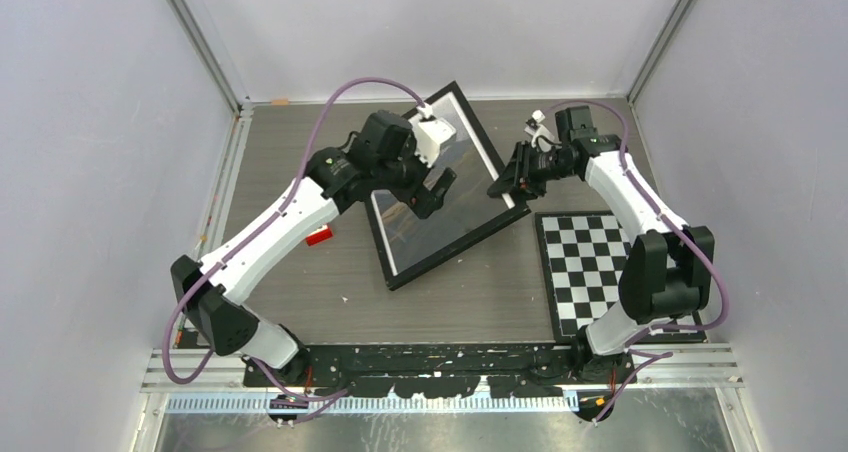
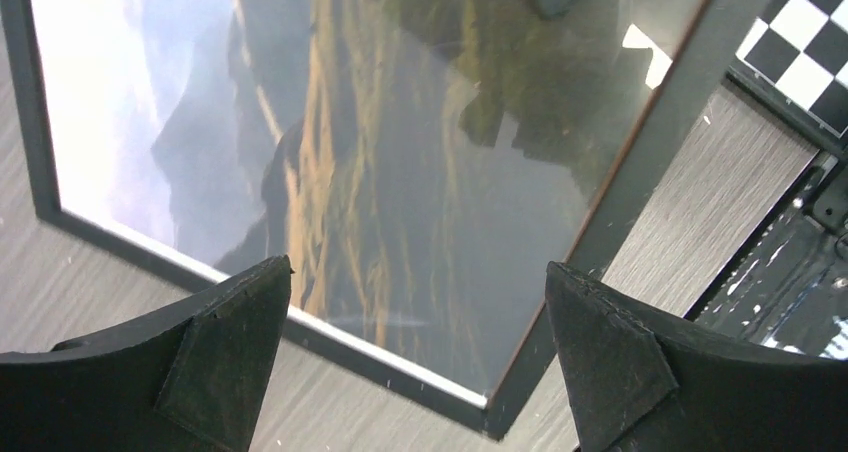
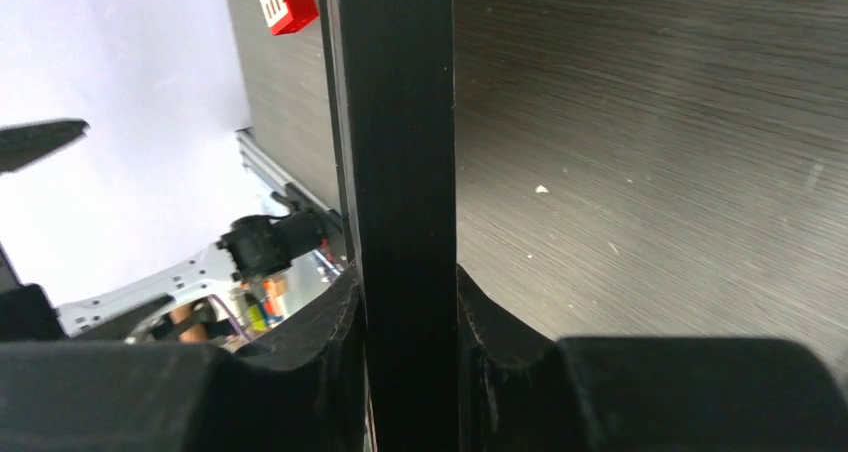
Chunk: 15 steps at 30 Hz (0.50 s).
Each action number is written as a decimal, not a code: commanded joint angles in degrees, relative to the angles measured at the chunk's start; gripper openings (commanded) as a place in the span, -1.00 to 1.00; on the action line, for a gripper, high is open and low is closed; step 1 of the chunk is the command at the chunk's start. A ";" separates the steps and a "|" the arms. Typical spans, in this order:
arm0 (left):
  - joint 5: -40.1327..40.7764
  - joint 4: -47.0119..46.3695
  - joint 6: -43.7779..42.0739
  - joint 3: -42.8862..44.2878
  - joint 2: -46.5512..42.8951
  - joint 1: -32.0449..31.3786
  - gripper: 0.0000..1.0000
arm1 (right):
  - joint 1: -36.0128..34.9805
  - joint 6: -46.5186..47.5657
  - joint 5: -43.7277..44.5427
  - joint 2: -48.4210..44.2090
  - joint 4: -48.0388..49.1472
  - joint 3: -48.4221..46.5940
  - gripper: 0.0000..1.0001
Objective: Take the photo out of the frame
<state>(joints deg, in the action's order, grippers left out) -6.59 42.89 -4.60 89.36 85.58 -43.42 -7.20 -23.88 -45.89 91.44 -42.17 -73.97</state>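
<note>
The frame (image 1: 460, 249) is held up off the table, glass side up, its thin black rim (image 2: 650, 142) around the photo (image 2: 330, 152) of grey mountains and brown hills. In the top view the photo (image 1: 462, 162) shows dimly through the glass. My left gripper (image 1: 435, 192) hovers over the middle of the frame and is open, its fingers (image 2: 230, 352) wide apart with nothing between them. My right gripper (image 1: 503, 184) is shut on the frame's right rim (image 3: 395, 122), one finger (image 3: 320, 342) pressed against each side of it.
A black-and-white checkerboard (image 1: 600, 272) lies to the right of the frame, close to its lower right side (image 2: 800, 32). A small red block (image 1: 318, 235) sits on the table left of the frame, under my left arm. Grey walls close in the table.
</note>
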 commanded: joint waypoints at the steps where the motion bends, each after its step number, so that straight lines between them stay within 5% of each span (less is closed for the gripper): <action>1: 1.95 4.62 7.01 3.97 -1.70 3.88 0.99 | 0.25 3.35 12.99 -5.34 -10.50 -6.47 -0.99; 15: 9.15 5.18 22.40 17.82 0.61 10.83 0.99 | -10.95 9.50 40.30 -8.60 -20.23 -21.41 -0.99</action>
<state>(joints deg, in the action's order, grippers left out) -0.12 48.99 12.14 100.27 85.32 -33.23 -15.29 -15.25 -19.70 86.76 -58.59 -91.11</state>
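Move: The frame is held at its right edge by the right gripper; its middle lies about 15 cm to the left of that hand, 2 cm ahead and 5 cm lower. From the open left gripper, the frame's middle is some 5 cm ahead, hardly to the right and 12 cm below. The red box lies roughly 22 cm left of the left hand and 3 cm ahead; the chessboard lies about 23 cm right of the right hand and 12 cm back, both on the table. Keep the right gripper pinched on the frame's right edge and lift it about 6 cm, easing slightly right, while rolling the wrist some 25 degrees so its fingers point more steeply down. Meanwhile swing the wide-open left gripper left and forward off the frame's face, then up, about 10 cm in all, turning it counter-clockwise. ##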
